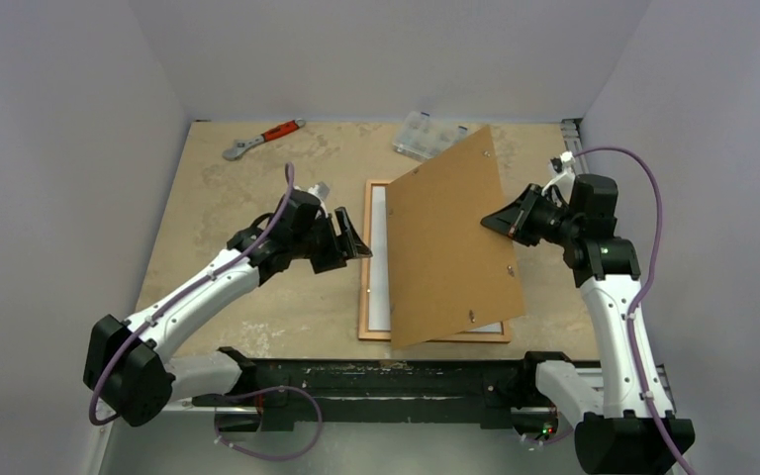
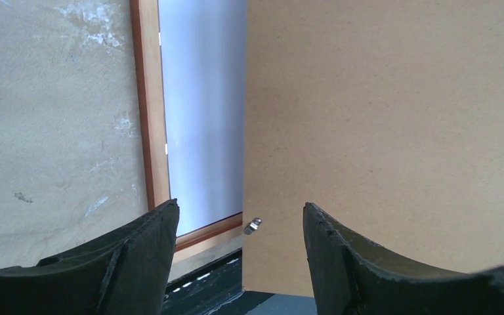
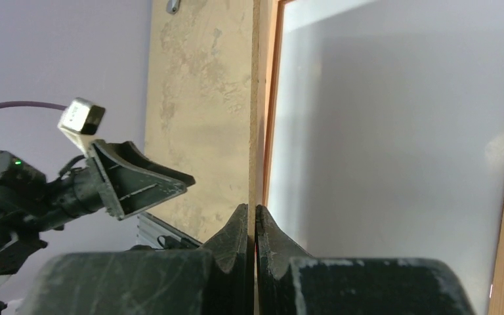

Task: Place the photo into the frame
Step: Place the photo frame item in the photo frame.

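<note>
The frame point(image 1: 366, 267) lies flat in the middle of the table, pale side up. Inside it lies the photo point(image 1: 380, 247), white back up, with its picture side hidden. A brown backing board point(image 1: 450, 233) hangs tilted over them and covers most of both. My right gripper point(image 1: 498, 222) is shut on the board's right edge, seen edge-on point(image 3: 256, 98) between the shut jaws point(image 3: 255, 220). My left gripper point(image 1: 356, 242) stands open and empty at the frame's left rail point(image 2: 151, 118), facing the photo point(image 2: 200, 111) and the board point(image 2: 394, 131).
A red-handled wrench point(image 1: 262, 139) and a clear plastic box point(image 1: 424, 135) lie at the back of the table. A black rail point(image 1: 376, 381) runs along the near edge. Grey walls close in the left, right and back sides.
</note>
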Robot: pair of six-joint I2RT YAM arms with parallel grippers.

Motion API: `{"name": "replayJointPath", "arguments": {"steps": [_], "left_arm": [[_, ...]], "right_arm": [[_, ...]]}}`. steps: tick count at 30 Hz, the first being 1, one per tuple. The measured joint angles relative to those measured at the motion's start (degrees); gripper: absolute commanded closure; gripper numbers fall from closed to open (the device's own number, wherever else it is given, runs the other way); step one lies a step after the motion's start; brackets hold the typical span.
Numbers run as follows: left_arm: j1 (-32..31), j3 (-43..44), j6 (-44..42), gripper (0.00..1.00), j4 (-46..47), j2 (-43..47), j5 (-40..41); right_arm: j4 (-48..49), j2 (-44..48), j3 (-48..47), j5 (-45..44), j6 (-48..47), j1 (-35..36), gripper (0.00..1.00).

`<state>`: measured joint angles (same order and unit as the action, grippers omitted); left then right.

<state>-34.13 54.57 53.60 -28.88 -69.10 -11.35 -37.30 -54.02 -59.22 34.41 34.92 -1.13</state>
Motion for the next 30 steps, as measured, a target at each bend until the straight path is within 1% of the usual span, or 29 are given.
{"name": "replayJointPath", "arguments": {"steps": [3, 6, 12, 20, 24, 30], "left_arm": [[0.48, -4.22, 0.92, 0.35, 3.98, -0.42, -1.44], [0.63, -7.87, 1.6, 0.39, 6.88, -2.36, -2.47], [0.66, -12.85, 2.86, 0.52, 11.28, -7.58, -3.34], [0.66, -14.21, 2.86, 0.65, 15.21, -12.92, -3.26], [0.66, -14.43, 2.84, 0.7, 15.87, -15.28, -3.13], [0.61, -14.38, 2.8, 0.77, 15.76, -16.2, -2.03]], "right_arm": [[2.1, -1.05, 0.0, 1.44, 0.2, -0.02, 1.0], [5.51, -2.99, 0.72, 3.32, 1.6, -0.02, 1.0], [9.73, -3.98, 4.85, 3.15, 5.2, 0.0, 1.0], [13.49, -1.07, 8.33, -0.7, 9.44, 0.0, 1.0], [15.17, -0.28, 9.53, -1.75, 10.6, 0.0, 1.0], [17.4, -0.37, 12.79, -1.86, 11.39, 0.0, 1.0]]}}
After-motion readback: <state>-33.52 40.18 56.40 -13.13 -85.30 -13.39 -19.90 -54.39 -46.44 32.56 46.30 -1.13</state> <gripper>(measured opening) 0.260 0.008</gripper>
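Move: The near stretch of the frame's left rail lies almost straight under the left hand, about 15 cm down, 1 cm to its right and 2 cm back; the brown board's near-left corner hangs some 16 cm back, 9 cm right and 13 cm below. For the right hand, the frame's middle is roughly 13 cm left, 4 cm ahead and 25 cm below. The board that hand holds has its middle about 12 cm left, 1 cm ahead and 10 cm below. The right hand keeps its pinch on the board's raised right edge, easing it forward a couple of centimetres, then down about 4 cm over the frame while turning slightly clockwise. The left hand drops about 14 cm onto the frame's left rail, tipping 15 degrees farther down and narrowing its open fingers until the tips stand astride the rail; a firm pinch can't be seen. ##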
